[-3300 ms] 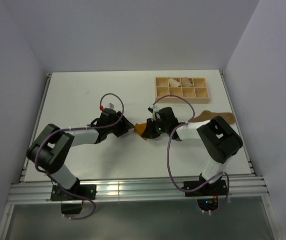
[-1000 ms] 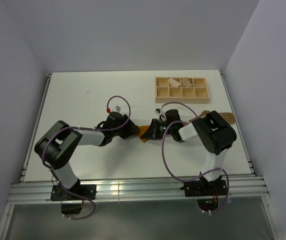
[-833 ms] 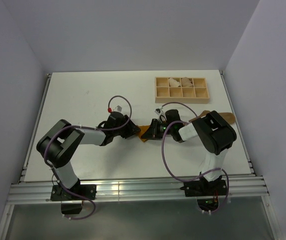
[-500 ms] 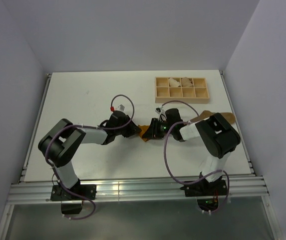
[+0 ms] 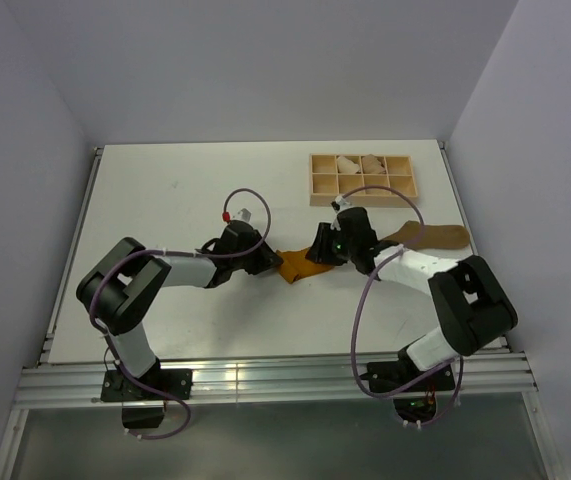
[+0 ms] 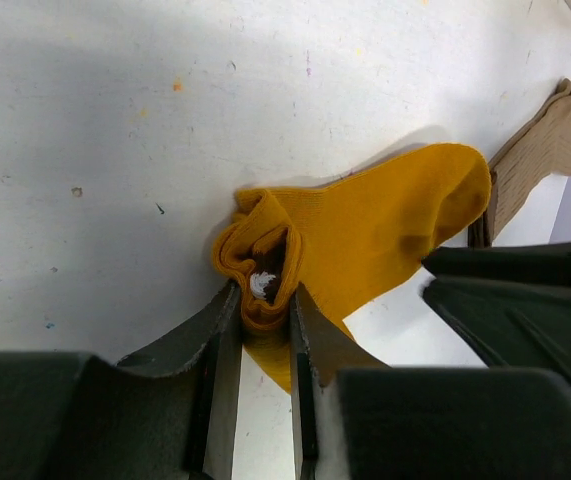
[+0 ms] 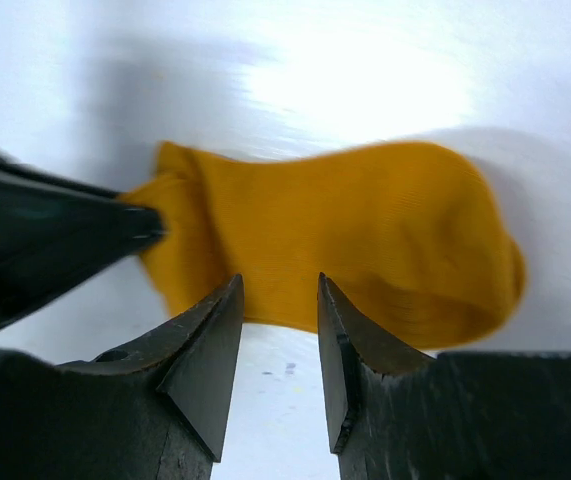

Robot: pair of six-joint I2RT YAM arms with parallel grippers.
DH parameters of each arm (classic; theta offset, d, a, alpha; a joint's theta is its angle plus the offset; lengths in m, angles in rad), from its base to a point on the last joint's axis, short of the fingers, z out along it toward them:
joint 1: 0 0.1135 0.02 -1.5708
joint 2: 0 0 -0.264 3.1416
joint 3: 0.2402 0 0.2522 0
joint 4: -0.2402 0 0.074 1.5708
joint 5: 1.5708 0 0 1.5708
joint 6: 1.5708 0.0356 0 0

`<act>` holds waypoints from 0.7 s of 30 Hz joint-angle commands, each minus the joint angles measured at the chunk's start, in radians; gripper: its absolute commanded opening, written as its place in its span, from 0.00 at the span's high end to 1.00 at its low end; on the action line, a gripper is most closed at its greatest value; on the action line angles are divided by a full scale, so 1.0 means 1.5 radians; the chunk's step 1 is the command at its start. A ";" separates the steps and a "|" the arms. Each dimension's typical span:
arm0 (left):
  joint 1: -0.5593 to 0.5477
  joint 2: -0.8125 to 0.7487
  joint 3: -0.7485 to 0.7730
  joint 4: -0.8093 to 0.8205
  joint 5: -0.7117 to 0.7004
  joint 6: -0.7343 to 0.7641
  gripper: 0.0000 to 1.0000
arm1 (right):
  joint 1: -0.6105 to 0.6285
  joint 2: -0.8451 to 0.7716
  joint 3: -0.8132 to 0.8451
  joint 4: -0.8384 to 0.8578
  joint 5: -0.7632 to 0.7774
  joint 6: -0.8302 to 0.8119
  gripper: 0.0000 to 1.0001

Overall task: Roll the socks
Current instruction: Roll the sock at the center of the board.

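Note:
The mustard-orange sock (image 5: 293, 266) lies mid-table between the two grippers, its cuff end curled into a small roll with a bit of white showing inside. My left gripper (image 6: 262, 296) is shut on that rolled end; in the top view the left gripper (image 5: 268, 262) sits at the sock's left edge. The sock's toe part (image 6: 395, 215) spreads flat to the right. My right gripper (image 7: 277, 287) is open just above the sock's flat part, with the sock's edge showing between its fingertips. The tan-brown sock (image 5: 433, 235) lies flat to the right.
A wooden compartment tray (image 5: 362, 197) holding pale rolled bundles stands at the back right. The right arm's purple cable (image 5: 357, 320) loops over the table's near right side. The tan sock's cuff (image 6: 555, 140) lies just beyond the mustard sock.
My left gripper closed on the sock's rolled end. My right gripper opened, let go of the sock and drew back slightly to the right, its elbow swinging out right.

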 commanded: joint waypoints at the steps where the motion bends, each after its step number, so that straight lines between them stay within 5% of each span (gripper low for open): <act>1: -0.003 -0.010 0.003 -0.075 -0.047 0.029 0.98 | -0.002 0.033 0.021 -0.051 0.076 -0.013 0.57; 16: 0.055 -0.052 -0.054 -0.129 -0.110 -0.014 1.00 | 0.004 0.233 0.245 -0.043 0.043 -0.115 0.58; 21: 0.061 -0.049 -0.044 -0.138 -0.114 -0.038 1.00 | 0.019 0.180 0.269 -0.062 0.045 -0.175 0.58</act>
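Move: The mustard sock's foot lies almost under the right hand, about 2 cm ahead and 5 cm below. The rolled cuff, already pinched in the left fingers, is some 8 cm to the right hand's left, level fore and aft. The divided tray sits about 22 cm ahead and 13 cm right of the right hand, the brown sock roughly 6 cm ahead and 26 cm right. From the left hand, the foot is about 9 cm right, 2 cm ahead and 2 cm lower. Right fingers dip, then sweep 8 cm forward, seemingly pushing the foot; left draws its held roll 5 cm left. ##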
